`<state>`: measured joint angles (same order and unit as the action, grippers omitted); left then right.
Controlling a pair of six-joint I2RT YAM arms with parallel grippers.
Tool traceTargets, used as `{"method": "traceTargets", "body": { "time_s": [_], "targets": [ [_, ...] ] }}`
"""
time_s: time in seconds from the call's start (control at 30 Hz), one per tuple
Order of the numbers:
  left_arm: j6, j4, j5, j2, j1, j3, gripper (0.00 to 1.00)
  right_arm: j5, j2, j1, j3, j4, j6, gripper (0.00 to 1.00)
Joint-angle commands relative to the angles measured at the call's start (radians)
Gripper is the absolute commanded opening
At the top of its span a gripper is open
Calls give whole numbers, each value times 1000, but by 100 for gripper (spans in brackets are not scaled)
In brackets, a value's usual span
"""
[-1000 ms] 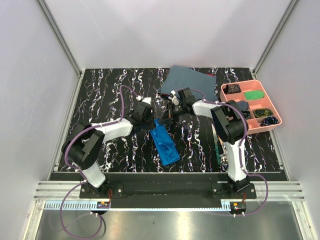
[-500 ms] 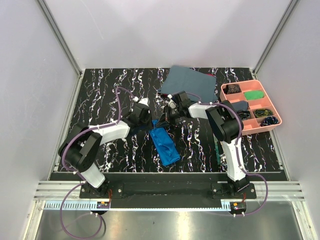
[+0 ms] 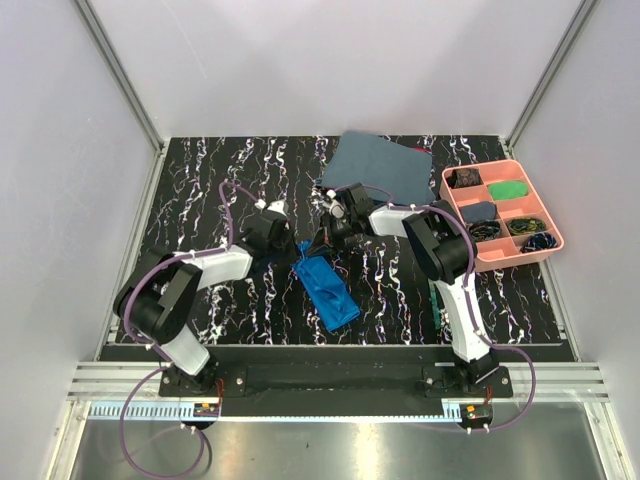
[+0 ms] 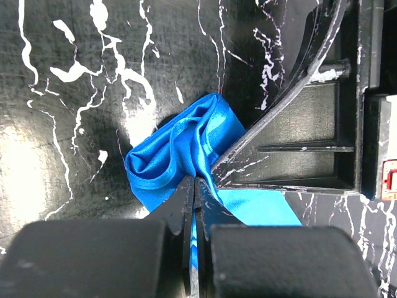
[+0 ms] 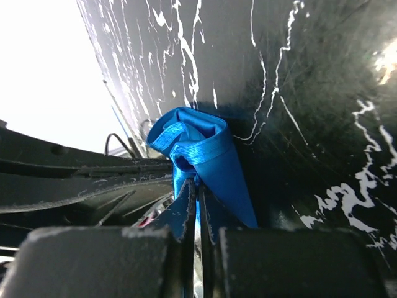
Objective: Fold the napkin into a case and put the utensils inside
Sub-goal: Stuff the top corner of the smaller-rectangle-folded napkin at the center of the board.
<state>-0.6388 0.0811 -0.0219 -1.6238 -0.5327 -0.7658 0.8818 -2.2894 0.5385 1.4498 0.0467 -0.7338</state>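
Observation:
The bright blue napkin (image 3: 327, 288) lies folded into a narrow strip in the middle of the table, its far end bunched up. My left gripper (image 3: 293, 250) is shut on that bunched end from the left. My right gripper (image 3: 318, 242) is shut on the same end from the right. In the left wrist view the gathered napkin (image 4: 180, 149) rises from the shut left gripper (image 4: 195, 186). The right wrist view shows a napkin (image 5: 208, 152) fold pinched in the right gripper (image 5: 197, 189). A green-handled utensil (image 3: 436, 303) lies by the right arm, mostly hidden.
A dull grey-blue cloth (image 3: 385, 165) lies at the back of the table. A pink compartment tray (image 3: 556, 238) with small items stands at the right. White walls close in the table on three sides. The right gripper's black body (image 4: 310, 124) fills the right of the left wrist view.
Both grippers have shifted left at the napkin's far end. That end has bunched up and moved slightly left. The right gripper has closed on the cloth.

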Motion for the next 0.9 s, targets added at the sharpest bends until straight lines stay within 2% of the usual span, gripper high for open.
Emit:
{"method": "traceTargets", "body": {
  "time_s": [0.0, 0.3, 0.43, 0.63, 0.87],
  "targets": [
    [-48, 102, -170, 48, -12, -33, 0, -55, 15, 40, 12, 32, 86, 2],
    [-56, 48, -109, 120, -10, -53, 0, -57, 28, 38, -6, 13, 114, 1],
    [-68, 55, -145, 68, 6, -43, 0, 8, 21, 41, 0, -37, 100, 3],
    [-82, 92, -136, 50, 7, -1, 0, 95, -25, 41, 63, -108, 50, 13],
    [-47, 31, -75, 120, 5, -9, 0, 88, 79, 20, -51, -113, 34, 28]
  ]
}}
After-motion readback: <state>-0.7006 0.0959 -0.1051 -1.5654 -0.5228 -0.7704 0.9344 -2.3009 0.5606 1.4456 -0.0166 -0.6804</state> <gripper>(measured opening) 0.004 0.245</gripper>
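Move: Just ahead of the two nearly touching fingertips is the napkin's top corner, a rolled end about 2 cm forward of the left hand and level sideways, barely below it. From the right hand that corner lies about 2 cm to the left and 1 cm ahead. The napkin's lower end trails some 14 cm back and 10 cm right of the left hand; the grey stack is roughly 22 cm ahead and 15 cm right of the right hand, both a little lower. Lifting the napkin's top edge, the still-shut left hand rises about 3 cm and eases 1.5 cm right, its left side rolling slightly down as it keeps its pinch. The right hand stays low at the rolled end, works about 1 cm back and sinks slightly, then shifts 1 cm left and a little up, its fingers finally parting to about a quarter open with cloth between them. ##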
